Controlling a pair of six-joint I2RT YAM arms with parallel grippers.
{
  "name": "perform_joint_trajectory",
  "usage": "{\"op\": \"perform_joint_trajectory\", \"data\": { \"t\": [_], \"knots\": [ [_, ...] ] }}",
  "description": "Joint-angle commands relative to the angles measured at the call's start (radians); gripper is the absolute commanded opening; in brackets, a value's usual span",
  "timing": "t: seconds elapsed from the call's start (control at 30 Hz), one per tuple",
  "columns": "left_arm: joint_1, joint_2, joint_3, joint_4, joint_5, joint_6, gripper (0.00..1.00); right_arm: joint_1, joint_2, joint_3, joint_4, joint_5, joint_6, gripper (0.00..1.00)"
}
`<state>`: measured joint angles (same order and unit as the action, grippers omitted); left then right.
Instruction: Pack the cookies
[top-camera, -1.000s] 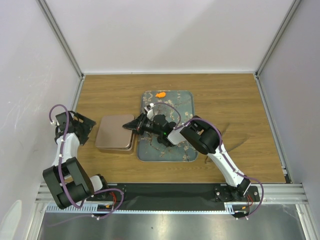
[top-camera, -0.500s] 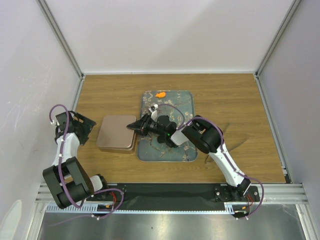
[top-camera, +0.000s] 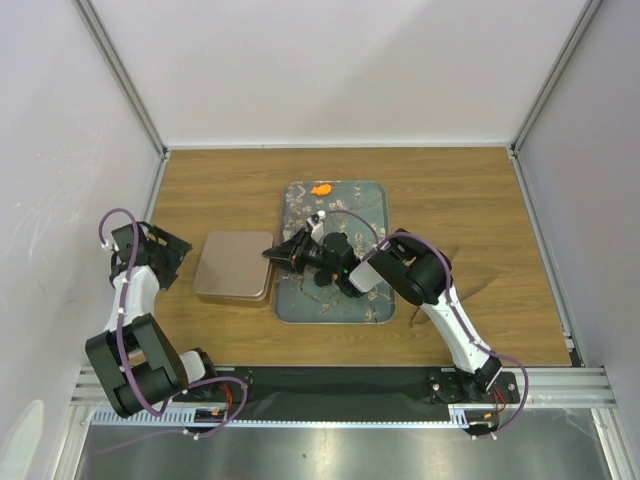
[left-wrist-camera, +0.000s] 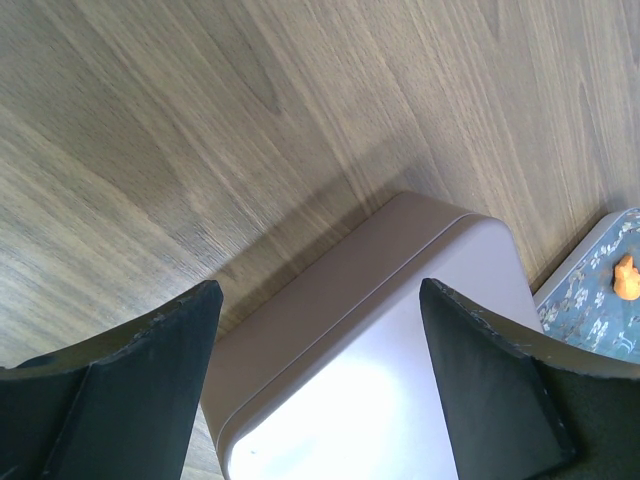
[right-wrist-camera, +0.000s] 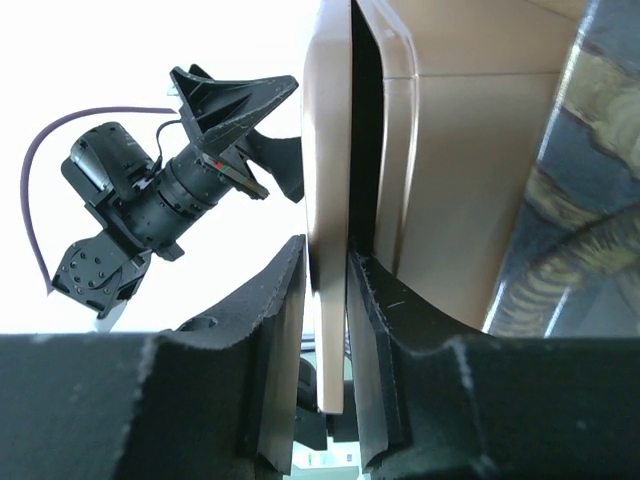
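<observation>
One orange cookie (top-camera: 321, 189) lies at the far end of the floral tray (top-camera: 365, 205); it also shows in the left wrist view as the cookie (left-wrist-camera: 626, 278). A flat tan tin box (top-camera: 232, 265) sits left of the tray. My right gripper (top-camera: 272, 255) reaches over the tray to the box's right edge. In its wrist view the gripper (right-wrist-camera: 327, 250) has the lid's rim (right-wrist-camera: 325, 150) between its fingers, with a thin slit of light on one side, so the jaws are slightly open. My left gripper (top-camera: 175, 250) is wide open at the box's left side, and the box's corner (left-wrist-camera: 400, 330) fills its wrist view.
The box base (right-wrist-camera: 450, 180) shows a dark gap under the lid at the right edge. The tray (right-wrist-camera: 590, 200) lies right beside the box. Bare wooden table (top-camera: 470, 210) extends right of and behind the tray, bounded by white walls.
My right gripper has loosened its jaws a little on the lid's rim and drawn back slightly to the right. The left arm has barely moved.
</observation>
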<state>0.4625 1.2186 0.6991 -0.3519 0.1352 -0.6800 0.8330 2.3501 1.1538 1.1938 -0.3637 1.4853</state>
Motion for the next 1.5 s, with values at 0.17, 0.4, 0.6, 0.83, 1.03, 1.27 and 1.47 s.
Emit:
{"op": "perform_joint_trajectory", "data": {
  "t": [0.17, 0.4, 0.6, 0.83, 1.03, 1.27, 1.47],
  "knots": [
    [-0.002, -0.002, -0.012, 0.022, 0.007, 0.019, 0.86, -0.025, -0.075, -0.065, 0.072, 0.012, -0.01, 0.28],
    [-0.004, -0.002, -0.012, 0.025, 0.012, 0.019, 0.86, -0.037, -0.095, -0.114, 0.085, 0.017, -0.017, 0.28],
    [-0.002, -0.004, -0.012, 0.025, 0.02, 0.019, 0.86, -0.048, -0.121, -0.144, 0.084, 0.02, -0.03, 0.28],
    [-0.004, -0.011, -0.013, 0.028, 0.027, 0.019, 0.86, -0.043, -0.193, -0.117, -0.049, 0.011, -0.114, 0.27],
    [-0.005, -0.01, -0.016, 0.03, 0.035, 0.017, 0.86, -0.008, -0.192, 0.024, -0.235, -0.012, -0.2, 0.27],
    [-0.007, -0.008, -0.016, 0.033, 0.041, 0.017, 0.86, 0.024, -0.126, 0.179, -0.405, -0.015, -0.249, 0.27],
    [-0.007, -0.013, -0.016, 0.028, 0.043, 0.019, 0.86, 0.017, -0.089, 0.247, -0.47, -0.018, -0.278, 0.26]
  ]
}}
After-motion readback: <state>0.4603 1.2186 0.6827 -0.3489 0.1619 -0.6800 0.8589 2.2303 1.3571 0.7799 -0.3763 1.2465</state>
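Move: The right fingers still straddle the lid's raised right edge; the lid's middle lies about 8 cm to their left, 3 cm back and roughly level. The box sits under it, some 4 cm below the hand. The tray's middle is about 16 cm to the right, level fore and aft, 7 cm lower. From the idle left hand the lid's middle is about 13 cm to the right, straight across, 3 cm below. The right hand slides 4 cm right off the lid's edge, then rises 6 cm, swinging left over it. ##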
